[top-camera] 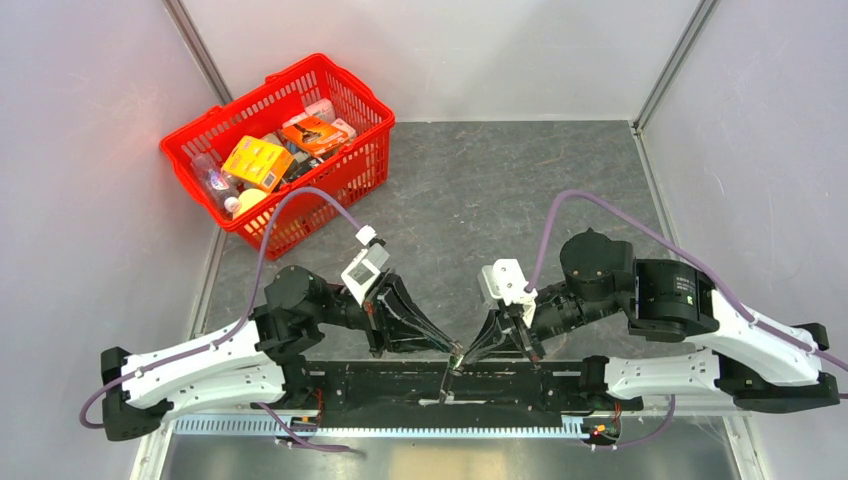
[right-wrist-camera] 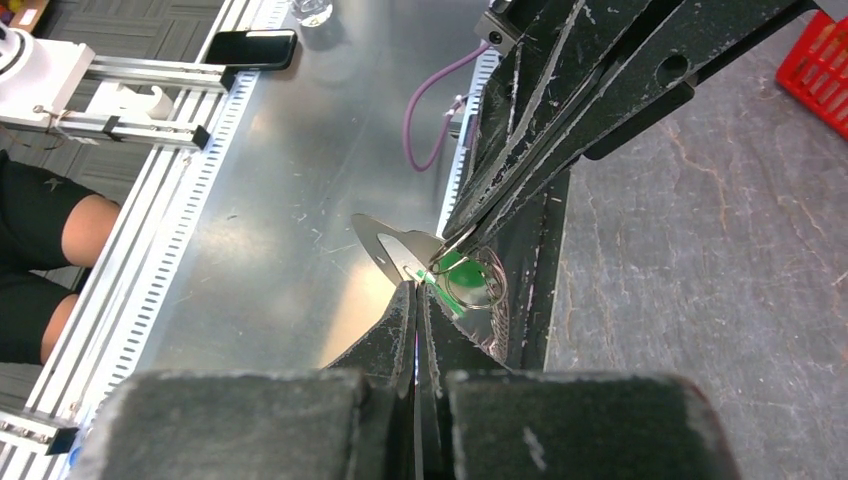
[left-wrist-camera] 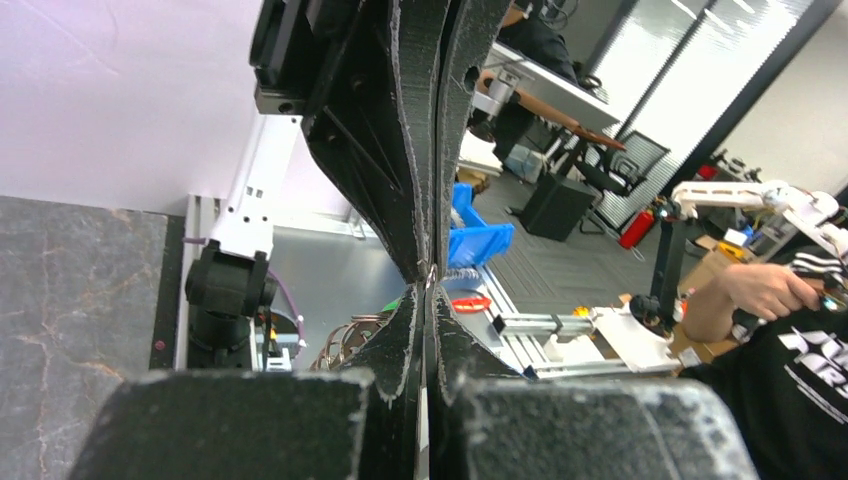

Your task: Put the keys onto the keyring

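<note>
Both grippers meet tip to tip high over the table's near edge. My right gripper is shut, with the key's green head and its silvery blade right at its tips. It appears to pinch the key. My left gripper is also shut and reaches in from the upper right of the right wrist view. Its fingertips close on the thin wire loop of the keyring, which circles the green head. From above, the left gripper and right gripper touch.
A red basket full of packaged goods stands at the back left. A black rail runs along the near edge under the grippers, with a shiny metal shelf on its near side. Grey walls close in both sides.
</note>
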### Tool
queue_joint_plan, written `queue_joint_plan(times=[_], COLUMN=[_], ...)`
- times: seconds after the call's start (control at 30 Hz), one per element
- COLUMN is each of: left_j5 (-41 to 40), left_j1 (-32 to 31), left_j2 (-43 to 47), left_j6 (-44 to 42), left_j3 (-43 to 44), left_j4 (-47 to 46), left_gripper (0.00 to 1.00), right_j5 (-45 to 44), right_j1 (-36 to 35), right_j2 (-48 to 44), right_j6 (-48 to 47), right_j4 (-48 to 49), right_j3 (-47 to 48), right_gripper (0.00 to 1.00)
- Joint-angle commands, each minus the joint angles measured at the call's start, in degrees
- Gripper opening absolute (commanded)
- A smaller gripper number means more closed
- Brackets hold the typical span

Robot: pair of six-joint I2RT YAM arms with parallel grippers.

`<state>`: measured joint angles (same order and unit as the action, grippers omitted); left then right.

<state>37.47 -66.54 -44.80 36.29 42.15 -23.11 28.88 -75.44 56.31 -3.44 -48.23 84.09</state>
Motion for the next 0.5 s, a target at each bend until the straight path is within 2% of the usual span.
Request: queue_joint_plan(times=[0.0,0.3,0.33,0.43,0.47], left_j5=[-7.41,-9.85,-9.99,-10.04,-10.04], left_j1=[0.00,0.00,0.01,-0.07,0.00], left_j2=[1.02,0.32,0.44,0.58,0.71], left_j6=[1.61,2.64,2.64,2.55,2.48], left_j3=[-1.15,-1.63,-1.62,-1.68,-1.71], left_j4=[-7.23,-10.24,-10.20,-10.20,-10.12], left_gripper=[0.02,0.02,0.02,0.02,0.02], right_j5=[-3.19,-8.88,-9.53,-10.59,-11.03], right_j1=[-1.44,-2.65,-2.69,-2.70,-2.70], right_j2=[-0.11,0.35,0.29,-0.18,-0.62], right_j6=[2.00,2.74,3.12,3.30,3.40], right_j4=[3.29,4.21,4.11,3.50,3.49], right_j3=[-0.42,-0.45,-0.36,0.14,0.19], right_gripper=[0.00,0.00,0.02,0.26,0.30])
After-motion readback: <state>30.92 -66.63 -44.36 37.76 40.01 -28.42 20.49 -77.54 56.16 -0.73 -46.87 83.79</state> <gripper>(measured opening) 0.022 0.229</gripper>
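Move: The keyring's wire loops, still pinched in the left fingers, lie about 2 cm to the right hand's left and 1 cm ahead, level with it. From the right hand, the green tag of the key hangs about 1 cm ahead, 1 cm left and 2 cm down; the flat metal plate is some 1 cm back, 2 cm left and 2 cm down. From the left hand, the green tag is level fore and aft, about 1 cm right and 2 cm down. The right fingers, shut on the key's green-tagged end, let go of it, parting to about a quarter of their opening only at the very end. Before that, both hands ease forward together by about 1.5 cm, the left also rising 1 cm while its fingers stay shut on the keyring. The right wrist turns slightly clockwise, the left one slightly counter-clockwise. ##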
